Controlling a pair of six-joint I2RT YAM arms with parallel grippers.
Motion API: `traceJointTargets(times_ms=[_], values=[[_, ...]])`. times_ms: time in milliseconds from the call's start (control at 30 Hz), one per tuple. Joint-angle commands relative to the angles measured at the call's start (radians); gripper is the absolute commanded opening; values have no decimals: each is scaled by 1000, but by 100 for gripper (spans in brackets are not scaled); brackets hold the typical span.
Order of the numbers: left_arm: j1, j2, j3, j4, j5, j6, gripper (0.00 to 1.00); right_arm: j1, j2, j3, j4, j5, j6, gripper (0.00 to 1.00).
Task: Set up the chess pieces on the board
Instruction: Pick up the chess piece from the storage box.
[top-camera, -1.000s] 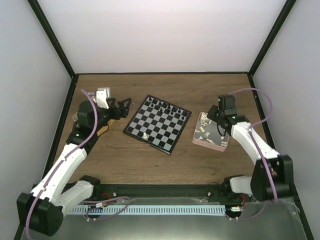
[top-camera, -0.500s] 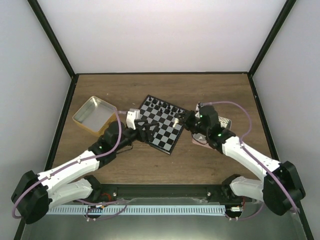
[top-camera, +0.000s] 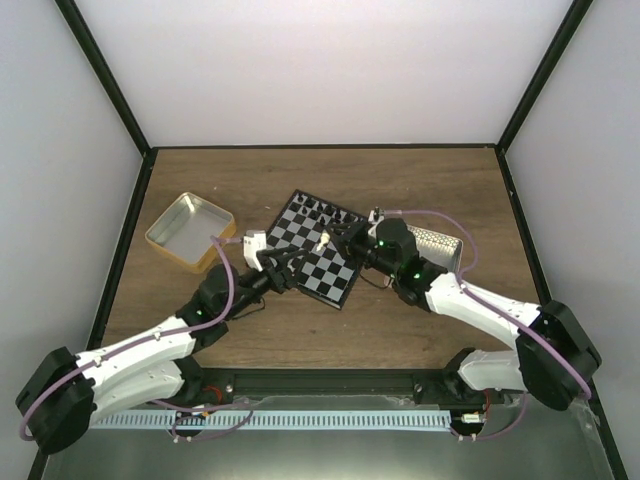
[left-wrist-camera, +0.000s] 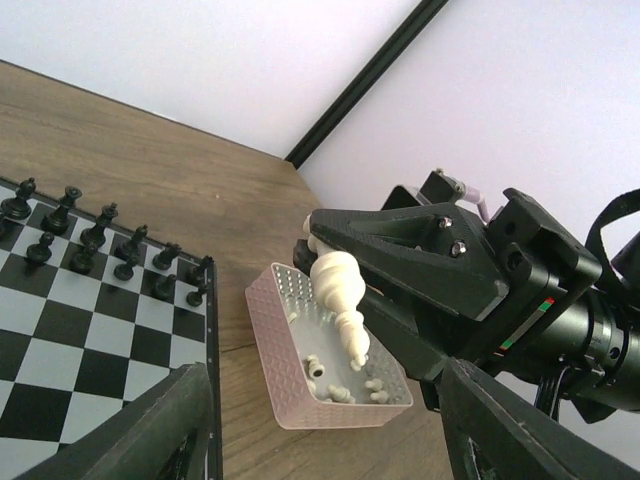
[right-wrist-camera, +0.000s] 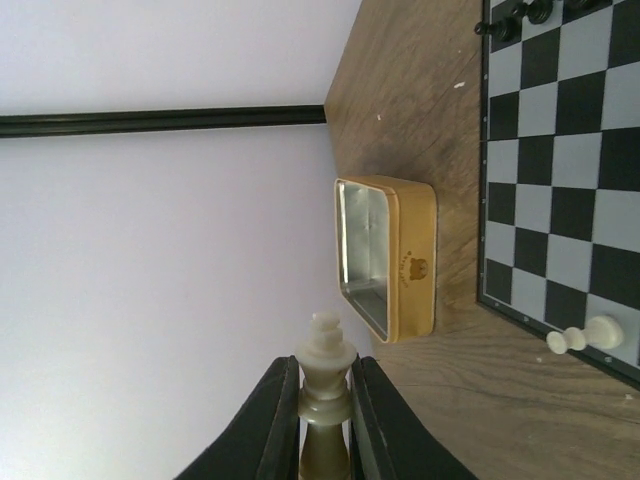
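Observation:
The board (top-camera: 318, 247) lies mid-table with a row of black chess pieces (top-camera: 325, 211) along its far side. My right gripper (top-camera: 330, 239) hovers over it, shut on a cream-white king (right-wrist-camera: 327, 385) that sticks out past its fingertips. One cream queen (right-wrist-camera: 585, 337) stands on a square at the board's edge. My left gripper (top-camera: 287, 264) is at the board's near-left corner, facing the right one. Its jaws are open and empty, its fingers (left-wrist-camera: 170, 425) low in the left wrist view, with the king (left-wrist-camera: 340, 290) ahead of them. More cream pieces lie in the pink tray (left-wrist-camera: 285, 365).
A yellow-sided metal tin (top-camera: 190, 232) stands open at the left, also seen in the right wrist view (right-wrist-camera: 400, 255). The pink tray (top-camera: 440, 243) sits right of the board, partly behind my right arm. Black frame posts and white walls close in the table.
Both arms swung in to the board: the left from the tin, the right from the pink tray with the cream king. The left jaws have narrowed.

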Motion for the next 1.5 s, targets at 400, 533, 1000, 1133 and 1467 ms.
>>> traceJointTargets(times_ms=[400, 533, 1000, 1133, 1467], values=[[-52, 89, 3, 206, -68, 92, 46, 43, 44, 77, 56, 21, 142, 7], [-61, 112, 17, 207, -73, 109, 45, 46, 44, 78, 47, 27, 153, 7], [-83, 141, 39, 226, -90, 151, 34, 48, 41, 66, 55, 16, 165, 10], [-83, 142, 45, 197, -110, 154, 37, 48, 43, 67, 67, 9, 164, 10], [-84, 187, 60, 210, -128, 147, 32, 48, 50, 67, 80, -19, 160, 10]])
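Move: The white king pinched in the right fingers lies about 5 cm ahead of the left hand, 6 cm to its right and 1 cm higher. From the left hand, the chess board's middle is roughly 11 cm ahead, 4 cm right and 20 cm below; the standing white piece is 5 cm ahead, 3 cm left, 19 cm down. The storage box lies 8 cm ahead and 30 cm right, as low. From the right hand, the left gripper is some 6 cm back and 7 cm left, level. The right fingers keep their pinch on the white king and carry it about 2 cm left towards the left gripper, rising 1 cm with a slight roll. The left hand comes to meet it, easing some 2.5 cm right and late on 1 cm forward, tipping its fingertips up a little under 10 degrees and narrowing its opening from about two thirds to one third around the king's free end; no touch by the left fingers can be made out. ##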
